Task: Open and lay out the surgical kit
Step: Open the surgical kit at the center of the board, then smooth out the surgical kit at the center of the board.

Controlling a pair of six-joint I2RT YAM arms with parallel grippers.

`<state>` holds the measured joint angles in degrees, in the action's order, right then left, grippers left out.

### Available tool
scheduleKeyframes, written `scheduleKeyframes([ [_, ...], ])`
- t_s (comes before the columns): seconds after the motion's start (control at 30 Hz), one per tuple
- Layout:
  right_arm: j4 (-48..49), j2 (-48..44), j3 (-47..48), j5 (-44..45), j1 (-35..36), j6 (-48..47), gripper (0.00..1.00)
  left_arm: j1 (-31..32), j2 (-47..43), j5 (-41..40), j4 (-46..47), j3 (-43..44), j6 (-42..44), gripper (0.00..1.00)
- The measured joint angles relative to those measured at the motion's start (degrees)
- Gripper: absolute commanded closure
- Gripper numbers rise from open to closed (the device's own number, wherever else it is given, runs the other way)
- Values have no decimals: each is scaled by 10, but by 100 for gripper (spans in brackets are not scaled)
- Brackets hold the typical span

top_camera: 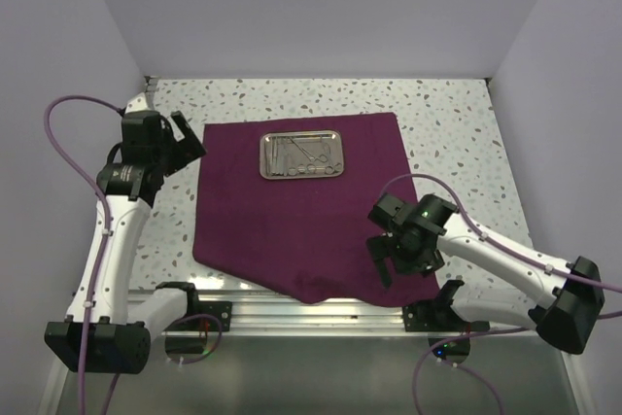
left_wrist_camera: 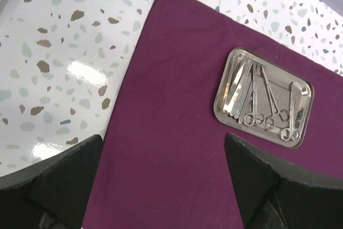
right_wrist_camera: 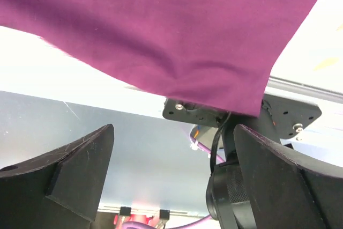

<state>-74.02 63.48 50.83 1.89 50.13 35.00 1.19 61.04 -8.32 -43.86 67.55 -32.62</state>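
Note:
The surgical kit's maroon cloth lies spread flat on the speckled table. Its near right corner hangs over the table's front edge. On the cloth's far part sits the shiny steel tray, and in the left wrist view this tray holds several thin silver instruments side by side. My left gripper hovers open above the cloth's left edge; in its own view the left gripper has nothing between its fingers. My right gripper stands open at the cloth's near right corner, and seen from its wrist the right gripper is empty.
A metal rail with the arm mounts runs along the table's near edge. The right arm's base shows below the hanging corner. White walls close in the back and both sides. Bare speckled tabletop lies right of the cloth.

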Motion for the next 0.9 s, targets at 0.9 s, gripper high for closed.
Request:
scheduleKeyframes([
  [0.9,36,327,361,62,-10,-63,1,0,407,12,78,-2,29,4],
])
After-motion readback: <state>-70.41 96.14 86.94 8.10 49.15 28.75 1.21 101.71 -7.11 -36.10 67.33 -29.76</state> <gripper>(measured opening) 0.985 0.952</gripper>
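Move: The left hand is high over the cloth's left side, with the cloth's far left corner about 17 cm ahead, 3 cm to its left and 24 cm below. The tray is roughly 10 cm ahead and 23 cm to that hand's right, just as far down. From the right hand the tray lies some 34 cm ahead, 19 cm left and 9 cm below; the cloth's near right corner is about 4 cm back, 10 cm right and 10 cm below. Down goes the left hand, fast, some 22 cm towards the cloth just inside its left edge, its open fingers tipping about 30 degrees further down; it eases slightly back, then swings forward towards the far left corner. The right hand, open and empty, travels forward and left over the cloth towards the tray, rising before it sinks a little. ##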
